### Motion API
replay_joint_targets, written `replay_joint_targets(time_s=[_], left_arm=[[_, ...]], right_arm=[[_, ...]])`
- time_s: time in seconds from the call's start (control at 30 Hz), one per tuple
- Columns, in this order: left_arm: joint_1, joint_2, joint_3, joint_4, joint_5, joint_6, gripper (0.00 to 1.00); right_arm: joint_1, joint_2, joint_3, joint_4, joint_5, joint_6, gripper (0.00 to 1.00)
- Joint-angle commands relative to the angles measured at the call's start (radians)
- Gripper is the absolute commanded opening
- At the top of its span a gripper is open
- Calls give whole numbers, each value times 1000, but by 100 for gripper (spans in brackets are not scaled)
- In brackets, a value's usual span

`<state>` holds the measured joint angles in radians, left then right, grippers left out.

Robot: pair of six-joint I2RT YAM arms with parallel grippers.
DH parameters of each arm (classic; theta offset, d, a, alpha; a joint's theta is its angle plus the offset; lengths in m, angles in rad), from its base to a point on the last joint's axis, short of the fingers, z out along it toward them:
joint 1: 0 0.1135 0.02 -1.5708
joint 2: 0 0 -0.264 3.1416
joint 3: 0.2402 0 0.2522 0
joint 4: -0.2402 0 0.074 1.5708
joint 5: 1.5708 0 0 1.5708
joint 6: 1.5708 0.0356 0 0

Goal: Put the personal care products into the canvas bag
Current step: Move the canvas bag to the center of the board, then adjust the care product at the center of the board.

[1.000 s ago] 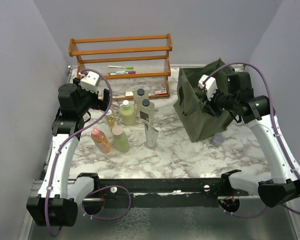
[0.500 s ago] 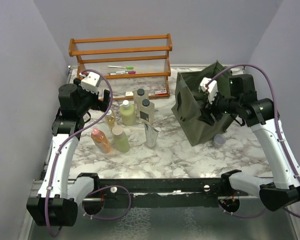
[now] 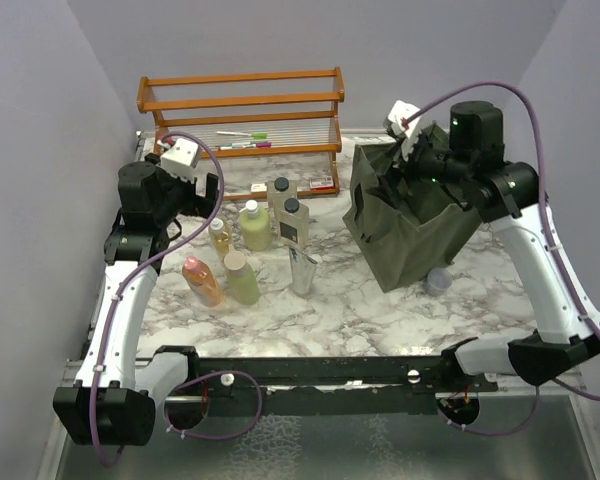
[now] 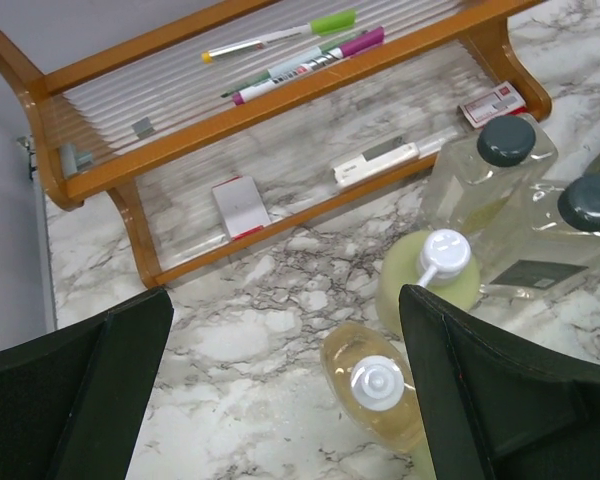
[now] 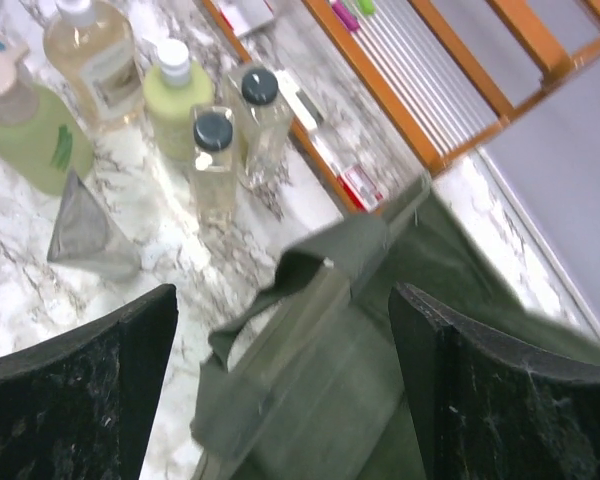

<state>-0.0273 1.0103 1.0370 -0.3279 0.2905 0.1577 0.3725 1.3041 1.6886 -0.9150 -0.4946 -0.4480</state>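
Observation:
The canvas bag (image 3: pixel 410 225) stands open at the right, dark olive with floppy sides. My right gripper (image 3: pixel 398 160) hangs open and empty above its near-left rim; in the right wrist view the gripper (image 5: pixel 285 390) is over the bag (image 5: pixel 360 380). The products stand in a cluster left of centre: two black-capped beige bottles (image 3: pixel 288 208), a pale green bottle (image 3: pixel 255 226), another pale green one (image 3: pixel 242 278), an amber-orange one (image 3: pixel 202 281), a small amber one (image 3: pixel 220 238) and a silver tube (image 3: pixel 302 272). My left gripper (image 3: pixel 202 190) is open above the small amber bottle (image 4: pixel 378 385).
The orange wooden rack (image 3: pixel 242 120) stands at the back with pink and green pens (image 3: pixel 245 140) on it. A small lavender jar (image 3: pixel 437 280) sits by the bag's front corner. Purple walls close in on both sides.
My right gripper has risen from the bag's left side to above its rim. The bag has shifted a little to the left. My left arm has barely moved.

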Motion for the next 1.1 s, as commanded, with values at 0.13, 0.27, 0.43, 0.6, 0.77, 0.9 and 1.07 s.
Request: replay_joint_targets(time_s=[0.13,0.27,0.43,0.6,0.77,0.9,1.07], left_arm=[[48,39,96,2,-215,-114,99],[81,64,112,7,-241,-154,99],[120,77,109,11,-212,-171,99],[145,86,109,9,-165,-162,99],[145,117,126,-4,-118,-152,99],[145,130,131,-11,-112,-142,99],[145,139,127,-11,-99,-140,99]], right_arm=[[179,208,165,187,37,60,87],[260,314,190,232,99,39,88],[309,445,222,223,115,0,88],[322,535,202,220,136,-19,88],[331,605,174,208,143,-26,88],[336,639,134,220,157,-22,88],[342,674,120,223,147,-3,83]])
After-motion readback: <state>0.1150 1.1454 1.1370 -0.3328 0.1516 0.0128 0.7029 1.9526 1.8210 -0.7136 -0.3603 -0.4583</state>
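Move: The nearer dark-capped bottle lies about 18 cm to the right hand's left, 6 cm ahead and some 28 cm below. The other dark-capped bottle stands 6 cm beyond it and 2 cm farther left, the green pump bottle 9 cm to its left, the silver pouch 11 cm nearer the base and 2 cm to its right; the canvas bag's middle is 8 cm right of the hand and 4 cm ahead. From the left hand the nearer dark-capped bottle is 19 cm right, 1 cm ahead. Already clear of the canvas bag and open, the right hand swings left at nearly level height, then sinks about 18 cm and left some 17 cm in all, working 6 cm forward, its fingers staying wide and tipping some 20 degrees steeper as they come to just over the cap of the nearer dark-capped bottle. The left hand, empty and open, backs away from the bottles about 7 cm left and a little forward, turning roughly 20 degrees counter-clockwise. ##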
